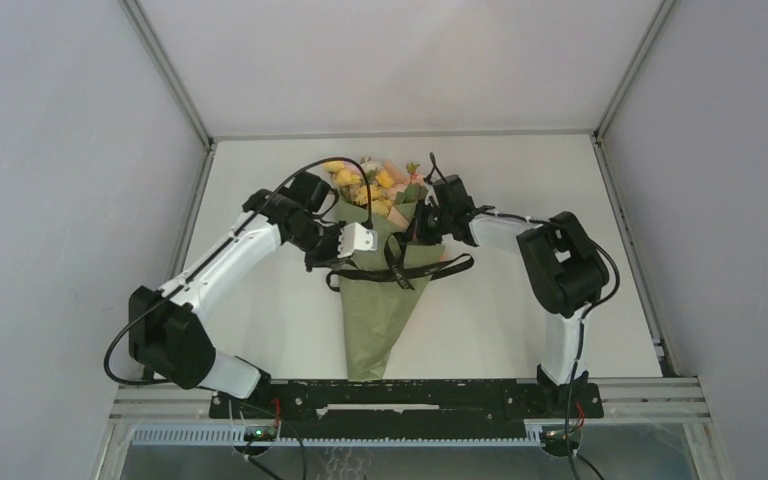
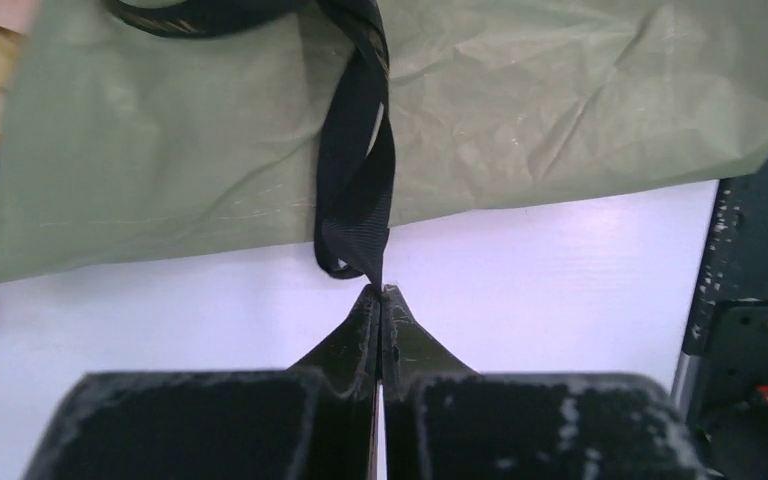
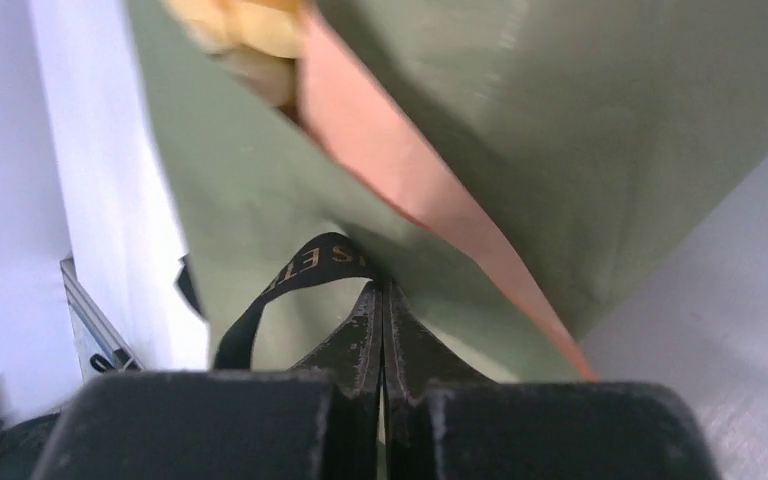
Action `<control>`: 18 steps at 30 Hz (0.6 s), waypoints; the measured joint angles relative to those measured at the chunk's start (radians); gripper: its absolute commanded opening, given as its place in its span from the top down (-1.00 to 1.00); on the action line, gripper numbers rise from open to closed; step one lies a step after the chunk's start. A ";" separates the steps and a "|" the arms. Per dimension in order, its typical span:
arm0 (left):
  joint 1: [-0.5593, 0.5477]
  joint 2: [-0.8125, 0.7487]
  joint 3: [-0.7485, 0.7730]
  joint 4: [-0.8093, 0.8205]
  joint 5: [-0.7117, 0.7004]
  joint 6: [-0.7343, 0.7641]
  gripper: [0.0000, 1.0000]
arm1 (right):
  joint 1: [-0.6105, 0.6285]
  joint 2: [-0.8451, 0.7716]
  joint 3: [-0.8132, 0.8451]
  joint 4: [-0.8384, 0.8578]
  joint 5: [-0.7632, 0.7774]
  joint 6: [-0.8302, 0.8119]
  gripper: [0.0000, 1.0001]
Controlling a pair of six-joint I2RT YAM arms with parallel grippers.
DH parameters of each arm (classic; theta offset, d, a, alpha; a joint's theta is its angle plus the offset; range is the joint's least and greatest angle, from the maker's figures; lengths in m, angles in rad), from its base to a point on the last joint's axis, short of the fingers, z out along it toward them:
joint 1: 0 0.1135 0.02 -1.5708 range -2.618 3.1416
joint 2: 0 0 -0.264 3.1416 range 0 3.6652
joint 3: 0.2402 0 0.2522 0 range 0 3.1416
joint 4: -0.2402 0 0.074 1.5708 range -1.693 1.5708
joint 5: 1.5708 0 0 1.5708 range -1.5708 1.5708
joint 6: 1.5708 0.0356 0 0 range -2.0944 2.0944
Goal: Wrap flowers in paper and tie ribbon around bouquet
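Observation:
The bouquet lies on the white table, its flowers point(image 1: 370, 185) at the far end and the olive paper point(image 1: 375, 320) cone pointing toward me. A black ribbon point(image 1: 400, 268) crosses its middle, with loops out to both sides. My left gripper point(image 1: 343, 258) is at the cone's left edge. In the left wrist view it point(image 2: 380, 288) is shut on a twisted ribbon point(image 2: 355, 190) strand that runs from the paper point(image 2: 190, 150). My right gripper point(image 1: 422, 230) is at the right edge. In its view it point(image 3: 380, 285) is shut on the gold-lettered ribbon point(image 3: 290, 275) against the paper point(image 3: 580, 130). The peach lining point(image 3: 400, 170) shows.
A black mounting rail point(image 1: 400, 395) runs along the near edge and shows at the right of the left wrist view point(image 2: 750, 300). Grey walls and metal frame posts point(image 1: 170, 75) enclose the table point(image 1: 520, 320). Arm cables point(image 1: 310, 170) arch over the flowers.

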 measured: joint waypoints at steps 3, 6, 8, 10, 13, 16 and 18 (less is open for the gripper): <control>0.001 -0.014 0.127 -0.111 0.022 0.017 1.00 | -0.005 0.057 -0.001 -0.001 -0.002 0.024 1.00; 0.021 -0.024 0.235 -0.159 0.041 -0.009 1.00 | -0.006 0.063 -0.011 -0.002 -0.003 0.025 1.00; 0.052 -0.032 0.294 -0.154 0.049 -0.060 1.00 | -0.005 0.060 -0.021 0.003 -0.010 0.018 1.00; 0.089 -0.040 0.332 -0.117 0.050 -0.128 1.00 | -0.005 0.053 -0.042 0.000 -0.024 0.005 1.00; 0.128 -0.056 0.338 -0.042 0.012 -0.213 1.00 | -0.005 0.051 -0.065 -0.017 -0.048 -0.024 1.00; 0.152 -0.057 0.309 0.042 -0.063 -0.267 1.00 | -0.003 0.046 -0.085 -0.041 -0.070 -0.049 1.00; 0.169 -0.054 0.260 0.106 -0.142 -0.299 0.78 | -0.003 0.037 -0.093 -0.049 -0.082 -0.057 1.00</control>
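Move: Both shut grippers hold the ribbon. Its crossing on the bouquet lies about 12 cm right of the left gripper, 4 cm ahead and 9 cm below; a loose loop hangs 2 cm ahead and 2 cm left of the left gripper, 11 cm down, with the flower heads 24 cm ahead, 6 cm right. From the right gripper the crossing is about 8 cm back, 3 cm left and slightly below, and the outer ribbon loop 7 cm back, 11 cm right. Lift the left gripper steeply some 13 cm with its ribbon end still pinched, then sweep it forward about 9 cm and left a little, away from the crossing, turning it some 30 degrees counter-clockwise and easing down at the end. Meanwhile sink the right gripper about 5 cm towards the paper and draw it back nearly as far, towards the crossing, keeping its grip on the ribbon. ##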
